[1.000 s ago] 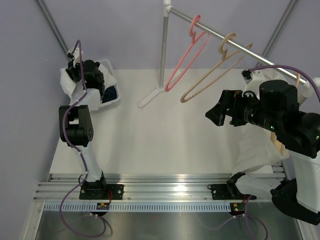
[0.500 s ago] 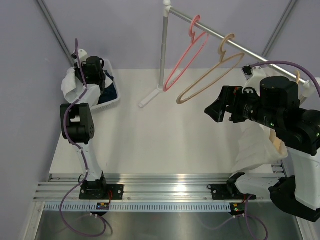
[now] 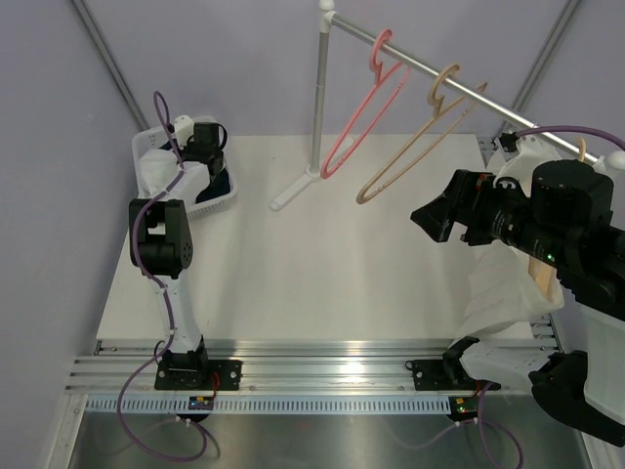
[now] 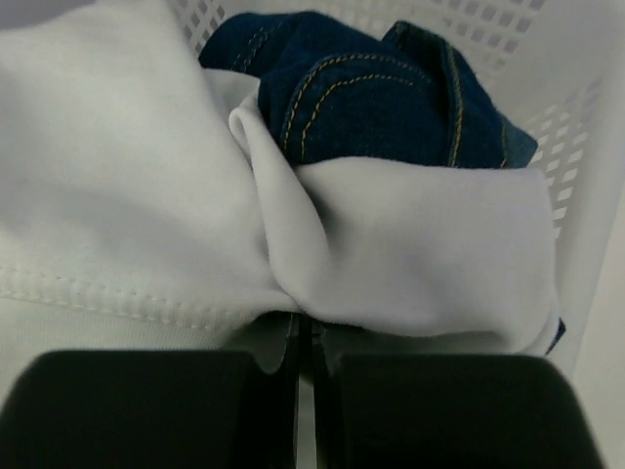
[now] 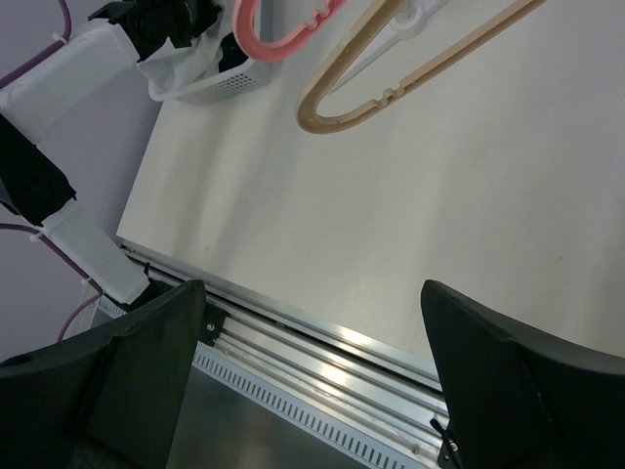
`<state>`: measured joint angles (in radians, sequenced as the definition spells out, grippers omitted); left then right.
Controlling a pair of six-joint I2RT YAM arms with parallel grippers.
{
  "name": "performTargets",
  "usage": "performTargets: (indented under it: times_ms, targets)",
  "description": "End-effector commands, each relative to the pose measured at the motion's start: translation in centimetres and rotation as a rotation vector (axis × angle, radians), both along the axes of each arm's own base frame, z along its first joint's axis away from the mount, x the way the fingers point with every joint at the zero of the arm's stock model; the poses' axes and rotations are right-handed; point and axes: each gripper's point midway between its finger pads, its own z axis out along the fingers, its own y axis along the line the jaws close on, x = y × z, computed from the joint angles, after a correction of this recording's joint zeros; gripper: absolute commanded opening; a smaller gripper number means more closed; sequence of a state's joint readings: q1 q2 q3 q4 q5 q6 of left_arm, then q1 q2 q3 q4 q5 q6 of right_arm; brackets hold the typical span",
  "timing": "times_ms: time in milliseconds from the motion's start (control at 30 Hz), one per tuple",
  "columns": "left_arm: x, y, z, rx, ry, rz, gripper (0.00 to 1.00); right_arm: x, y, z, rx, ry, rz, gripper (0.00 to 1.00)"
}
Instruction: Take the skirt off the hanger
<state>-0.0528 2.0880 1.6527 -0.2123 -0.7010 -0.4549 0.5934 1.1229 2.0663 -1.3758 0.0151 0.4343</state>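
Note:
My left gripper (image 3: 200,147) is over the white basket (image 3: 221,198) at the far left, shut on a fold of the white skirt (image 3: 156,171). In the left wrist view the skirt (image 4: 410,244) bunches at my closed fingertips (image 4: 308,327) and lies over blue jeans (image 4: 371,88) inside the basket (image 4: 586,147). My right gripper (image 3: 441,210) is open and empty, held in the air right of the bare tan hanger (image 3: 420,137). The right wrist view shows its jaws wide apart (image 5: 312,322) above the table.
A bare pink hanger (image 3: 366,112) and the tan one hang on the metal rail (image 3: 488,98), held up by a white post (image 3: 318,98). Another white garment (image 3: 503,293) hangs behind my right arm under a third hanger (image 3: 582,149). Aluminium rails (image 3: 322,362) run along the near edge.
My left gripper has swung right and down over the basket, bringing the white skirt with it. My right arm has shifted slightly right, and the tan hanger sways.

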Motion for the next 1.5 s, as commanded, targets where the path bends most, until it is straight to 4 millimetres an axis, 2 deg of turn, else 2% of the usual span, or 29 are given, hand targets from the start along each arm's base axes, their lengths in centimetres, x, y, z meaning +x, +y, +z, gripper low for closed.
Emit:
performTargets:
  times_ms: [0, 33, 67, 100, 167, 200, 267, 300, 333, 433, 467, 533, 567, 667, 733, 833, 867, 900, 933, 1000, 1033, 1133, 1167, 1200, 1233, 1267, 1400, 1433, 1467]
  targets:
    - [-0.8, -1.4, -1.4, -0.146, 0.041, 0.015, 0.03, -2.1, -2.3, -1.0, -0.04, 0.063, -0.054, 1.0]
    - [-0.7, -1.6, -1.8, -0.163, 0.059, 0.012, 0.07, -2.3, -2.5, -0.9, -0.036, 0.062, -0.059, 0.99]
    - [-0.7, -1.8, -2.0, -0.212, 0.084, 0.007, 0.16, -2.3, -2.7, -0.7, -0.031, 0.055, -0.069, 0.99]
    - [-0.7, -1.9, -3.3, -0.24, 0.117, 0.003, 0.19, -2.5, -2.8, -0.4, -0.024, 0.049, -0.07, 1.0]
    - [-0.7, -2.3, -4.3, -0.315, 0.143, -0.016, 0.29, -2.7, -3.0, -0.1, -0.009, 0.042, -0.077, 0.99]
    - [-0.7, -2.6, -4.8, -0.338, 0.15, -0.026, 0.4, -2.8, -2.9, 0.0, -0.001, 0.037, -0.077, 1.0]
    - [-0.5, -2.9, -4.3, -0.351, 0.129, -0.049, 0.58, -3.0, -3.0, 0.4, 0.021, 0.03, -0.08, 1.0]
    - [-1.0, -2.8, -4.4, -0.345, 0.13, -0.043, 0.83, -3.1, -3.0, 0.5, 0.03, 0.028, -0.081, 0.99]
    - [-1.0, -2.8, -2.9, -0.334, 0.094, -0.049, 0.99, -3.3, -3.0, 0.7, 0.046, 0.026, -0.082, 1.0]
    - [-1.0, -3.1, -0.8, -0.295, 0.04, -0.054, 0.99, -3.6, -2.9, 1.0, 0.074, 0.025, -0.081, 0.99]
    - [-1.3, -3.3, 0.9, -0.267, 0.015, -0.046, 0.99, -3.8, -3.1, 1.1, 0.082, 0.02, -0.085, 0.99]
    - [-1.6, -3.5, 2.5, -0.245, -0.013, -0.035, 0.99, -4.1, -3.2, 1.8, 0.111, 0.005, -0.089, 1.0]
    - [-1.6, -4.2, 4.6, -0.24, -0.063, -0.054, 0.99, -4.2, -3.3, 1.9, 0.118, 0.0, -0.093, 0.99]
    - [-1.5, -5.7, 7.9, -0.217, -0.129, -0.094, 0.99, -4.5, -3.7, 2.4, 0.136, -0.012, -0.107, 0.99]
    - [-1.2, -6.6, 10.9, -0.212, -0.171, -0.121, 0.99, -4.7, -3.8, 2.6, 0.146, -0.014, -0.109, 0.99]
    - [-1.3, -8.0, 13.2, -0.211, -0.169, -0.151, 0.99, -5.0, -4.3, 3.1, 0.168, -0.031, -0.128, 1.0]
    - [-1.2, -8.9, 15.2, -0.214, -0.203, -0.169, 0.99, -4.8, -4.7, 2.9, 0.157, -0.03, -0.156, 1.0]
    - [-1.4, -9.4, 16.0, -0.217, -0.211, -0.179, 0.99, -4.9, -5.2, 3.0, 0.157, -0.036, -0.176, 1.0]
    - [-2.3, -9.9, 17.7, -0.221, -0.227, -0.192, 0.99, -4.5, -5.5, 2.8, 0.147, -0.025, -0.206, 0.99]
    - [-3.7, -12.3, 20.3, -0.226, -0.259, -0.252, 0.99, -4.1, -6.8, 2.3, 0.109, -0.016, -0.28, 1.0]
    - [-5.5, -14.0, 22.8, -0.23, -0.295, -0.292, 0.99, -3.3, -7.1, 1.9, 0.073, -0.011, -0.31, 0.99]
    - [-9.1, -16.7, 25.0, -0.242, -0.336, -0.354, 0.99, -1.2, -7.9, -0.2, -0.073, 0.027, -0.382, 0.99]
    - [-11.7, -18.7, 27.4, -0.278, -0.392, -0.412, 0.99, -0.2, -8.8, -0.6, -0.132, 0.022, -0.441, 0.99]
    - [-12.9, -19.8, 26.6, -0.288, -0.379, -0.442, 0.99, 0.3, -9.3, -0.7, -0.167, 0.013, -0.471, 0.98]
    - [-14.4, -22.2, 27.6, -0.31, -0.41, -0.512, 0.99, 1.2, -10.2, -0.6, -0.209, 0.0, -0.534, 0.98]
    - [-16.3, -22.4, 29.3, -0.324, -0.451, -0.544, 0.99, 1.5, -10.6, 0.0, -0.215, -0.02, -0.56, 0.97]
    - [-20.9, -24.8, 30.9, -0.327, -0.454, -0.658, 0.99, 3.1, -11.8, 1.2, -0.299, -0.066, -0.628, 0.97]
    - [-21.9, -25.7, 31.1, -0.328, -0.443, -0.706, 0.99, 3.5, -12.9, 1.4, -0.339, -0.079, -0.69, 0.97]
    - [-22.9, -25.6, 31.6, -0.34, -0.449, -0.728, 0.99, 3.6, -13.7, 1.4, -0.366, -0.084, -0.732, 0.97]
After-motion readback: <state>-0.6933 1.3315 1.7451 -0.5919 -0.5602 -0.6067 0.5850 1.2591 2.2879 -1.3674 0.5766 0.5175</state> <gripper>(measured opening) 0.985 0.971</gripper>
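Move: The left gripper, shut on the white skirt, hangs over the basket, whose middle is some 4 cm back, level sideways and 8 cm below; the denim garment beneath lies about 5 cm back, 3 cm right and 9 cm down. From the open right gripper, the last loaded hanger's hook is roughly 12 cm ahead, 25 cm right and level in height; the empty beige hanger hangs about 19 cm ahead, 2 cm left and 8 cm lower. Lower the left gripper about 3 cm into the basket while spreading its fingers to let go of the white skirt, then sweep it up, right and back, some 35 cm above the release, turning clockwise. Draw the open right gripper slightly back and up, then swing it forward and right towards the last loaded hanger, turning about 30 degrees clockwise. ##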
